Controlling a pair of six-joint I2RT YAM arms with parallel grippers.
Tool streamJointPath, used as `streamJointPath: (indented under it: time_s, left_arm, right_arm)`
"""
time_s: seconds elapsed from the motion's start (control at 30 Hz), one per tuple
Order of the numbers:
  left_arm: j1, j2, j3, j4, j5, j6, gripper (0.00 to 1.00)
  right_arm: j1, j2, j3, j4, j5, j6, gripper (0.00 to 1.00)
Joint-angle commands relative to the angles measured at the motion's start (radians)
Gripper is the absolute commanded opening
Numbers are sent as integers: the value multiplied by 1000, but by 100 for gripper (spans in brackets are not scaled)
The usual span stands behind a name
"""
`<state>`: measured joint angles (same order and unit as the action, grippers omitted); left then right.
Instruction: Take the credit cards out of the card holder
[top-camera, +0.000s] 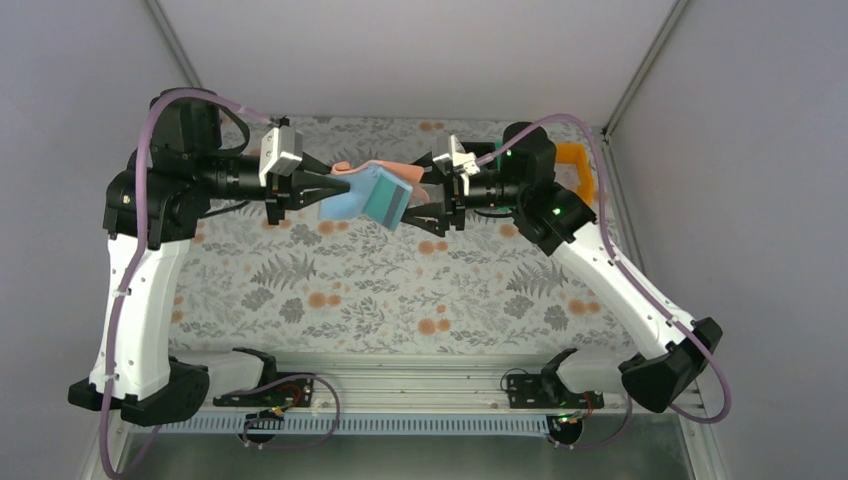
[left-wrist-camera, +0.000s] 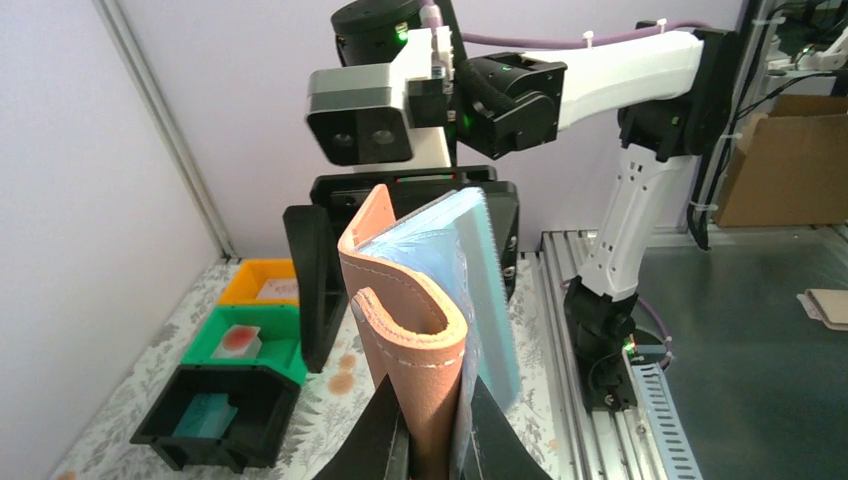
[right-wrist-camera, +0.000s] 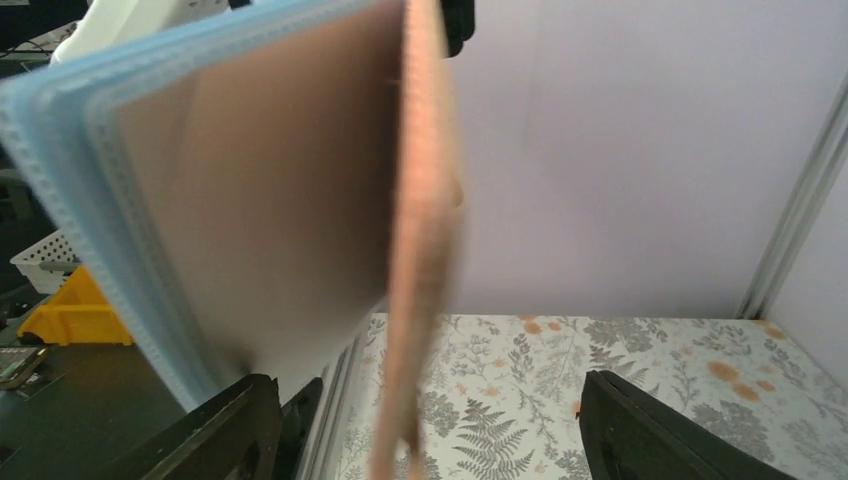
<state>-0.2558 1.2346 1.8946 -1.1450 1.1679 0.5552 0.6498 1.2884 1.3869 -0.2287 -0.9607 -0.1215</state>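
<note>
The card holder (top-camera: 358, 188) hangs in the air over the back of the table, salmon-tan outside and light blue inside. My left gripper (top-camera: 335, 190) is shut on its left end. In the left wrist view its folded salmon flap (left-wrist-camera: 405, 310) rises from between my fingers (left-wrist-camera: 435, 445). A teal credit card (top-camera: 388, 200) shows at the holder's right end, and its edge (left-wrist-camera: 492, 290) lies against the blue lining. My right gripper (top-camera: 422, 195) is open, one finger on each side of that end. From the right wrist, the holder (right-wrist-camera: 280, 190) fills the view between wide-apart jaws (right-wrist-camera: 430, 430) that touch nothing.
Three bins stand in a row at the table's right back: orange (left-wrist-camera: 240, 285) with a whitish card, green (left-wrist-camera: 275, 345) with a white card marked red, black (left-wrist-camera: 235, 425) with a teal card. The orange bin (top-camera: 580, 165) shows behind the right arm. Grey walls enclose the table.
</note>
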Motion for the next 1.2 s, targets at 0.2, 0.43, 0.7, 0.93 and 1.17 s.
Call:
streamJointPath:
  time_s: [0.2,0.43,0.7,0.93,1.17]
  left_arm:
    - [2,-7,-48,79,-26,-53,2]
    - [2,-7,-50,80,-23,-55,2]
    - [2,-13,-51,81,-25,-56,2]
    - [2,-11,-48,82,-23,-55,2]
    - [2,-14,-51,82,-21,-54,2]
  right_arm:
    - [59,25,40,100,48,112,79]
    - [123,56,72,136,180,173,82]
    - [136,35,49,89,114,97,95]
    - [136,1,28,75,124,60,95]
    - [135,-44,-17,94,100,24,97]
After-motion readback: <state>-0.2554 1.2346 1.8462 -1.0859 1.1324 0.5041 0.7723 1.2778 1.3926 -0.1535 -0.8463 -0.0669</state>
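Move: About 4 cm to the right hand's left and 2 cm back is the teal card in its clear sleeve, some 3 cm above its finger height; the leather cover's middle lies about 6 cm left and 1 cm ahead. On the table, the black tray is roughly 23 cm ahead, 16 cm right and 38 cm below, the green tray about 12 cm farther right. From the left hand, the teal card is 8 cm right, 3 cm back, roughly level. Reaching left some 3.5 cm and slightly up, the right hand brings its open fingers around the card holder's free end, spreads them from about three-quarters to nearly fully open, then draws back towards the base and a little right, still rising. The left fingers keep their pinch on the holder's other end, shifting about 1.5 cm forward and 1 cm down before holding still. ##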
